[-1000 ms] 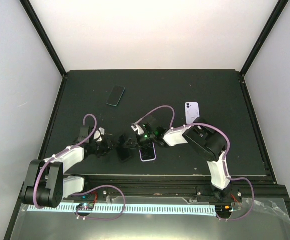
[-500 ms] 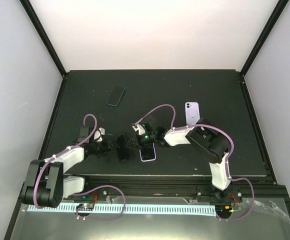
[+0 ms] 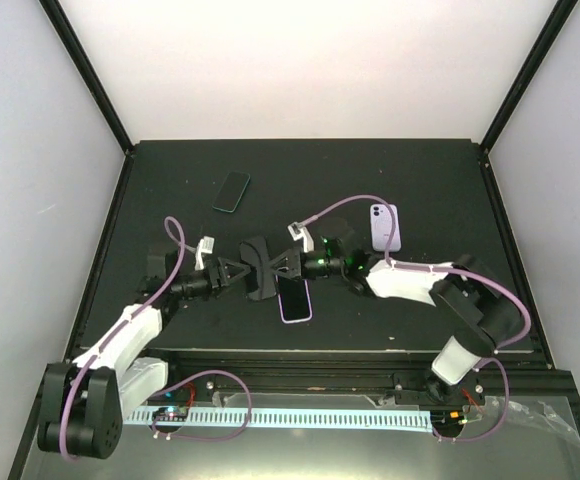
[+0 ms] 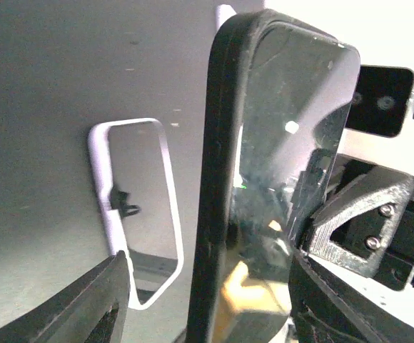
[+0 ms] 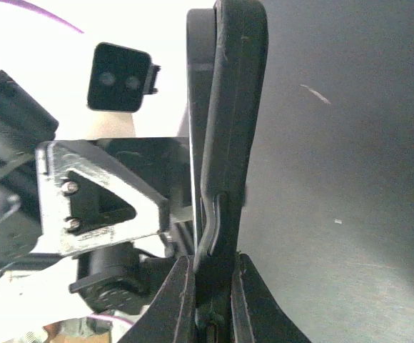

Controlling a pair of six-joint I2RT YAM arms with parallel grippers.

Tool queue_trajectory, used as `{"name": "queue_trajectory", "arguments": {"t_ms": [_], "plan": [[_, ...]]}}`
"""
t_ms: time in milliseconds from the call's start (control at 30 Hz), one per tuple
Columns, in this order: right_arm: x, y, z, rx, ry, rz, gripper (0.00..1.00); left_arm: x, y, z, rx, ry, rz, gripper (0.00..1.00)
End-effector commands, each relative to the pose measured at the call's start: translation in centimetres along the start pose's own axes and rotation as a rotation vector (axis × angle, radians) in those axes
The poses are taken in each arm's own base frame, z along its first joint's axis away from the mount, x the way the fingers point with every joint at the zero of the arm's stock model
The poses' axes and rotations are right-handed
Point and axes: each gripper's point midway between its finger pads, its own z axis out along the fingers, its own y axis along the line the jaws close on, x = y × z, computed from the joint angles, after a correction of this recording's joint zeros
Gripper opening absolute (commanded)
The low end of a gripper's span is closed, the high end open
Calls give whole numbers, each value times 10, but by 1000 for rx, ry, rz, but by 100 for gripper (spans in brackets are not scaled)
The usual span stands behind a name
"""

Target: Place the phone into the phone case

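Observation:
A black phone case (image 3: pixel 260 270) is held on edge above the table between the two arms, with a glossy dark phone face (image 4: pixel 285 143) set in it. My right gripper (image 3: pixel 282 264) is shut on its lower edge (image 5: pixel 232 107), and in the right wrist view the gripper (image 5: pixel 213 300) pinches it, a thin slab showing slightly apart from the thick black rim. My left gripper (image 3: pixel 238 272) is open, and in the left wrist view the gripper (image 4: pixel 210 286) has its fingers on either side of the case, the left finger (image 4: pixel 100 300) well apart from it.
A lilac-rimmed flat piece (image 3: pixel 294 298) lies on the black table just below the held case, also seen from the left wrist (image 4: pixel 135 214); I cannot tell whether it is a phone or a case. A purple phone (image 3: pixel 385 226) lies back-up to the right. A dark teal-edged phone (image 3: pixel 232 191) lies far left.
The left gripper has opened. Both grippers and the black case have moved away from the near edge, and the right arm has risen, still gripping the case.

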Motion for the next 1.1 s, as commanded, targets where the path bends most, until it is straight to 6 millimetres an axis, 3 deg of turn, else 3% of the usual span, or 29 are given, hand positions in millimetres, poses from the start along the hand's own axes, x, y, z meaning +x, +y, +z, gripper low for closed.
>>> {"name": "queue_trajectory", "arguments": {"t_ms": [0, 100, 233, 367, 500, 700, 900, 1067], "plan": [[-10, 74, -24, -249, -48, -132, 1, 5, -55, -11, 208, 48, 100, 63], [-9, 88, -33, -304, -56, -124, 1, 7, -69, -18, 250, 41, 133, 60], [-9, 102, -40, -366, -65, -116, 1, 11, -79, -23, 299, 33, 127, 38], [-8, 104, -42, -369, -61, -113, 2, 12, -86, -28, 339, 16, 127, 17], [-2, 97, -42, -346, -43, -97, 16, 10, -97, -32, 370, 1, 138, 2], [20, 83, -46, -310, 24, -65, 54, 4, -114, -38, 403, -28, 193, 2], [39, 71, -52, -290, 60, -31, 59, -1, -124, -40, 425, -48, 217, 2], [44, 75, -51, -302, 77, -29, 59, -2, -127, -39, 433, -46, 222, 2]]}}
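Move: The black phone and its black case, held together in the right fingers, lie about 4 cm to the right of the open left hand and 2 cm ahead, roughly level with it. From the right hand their middle is some 3 cm left and 1 cm ahead. On the table about 12 cm below the right hand, the purple-cased phone sits 4 cm right and 1 cm back, and the white-backed phone about 26 cm right and 18 cm ahead. The left fingers close on the left edge of the phone and case while both hands rise; then the right fingers open and let go of the other edge. The left hand climbs about 10 cm in all, easing slightly back and right and rolling some 20 degrees. The right hand rises about 6 cm, rolling too, and after opening backs away towards its base and to the right. ##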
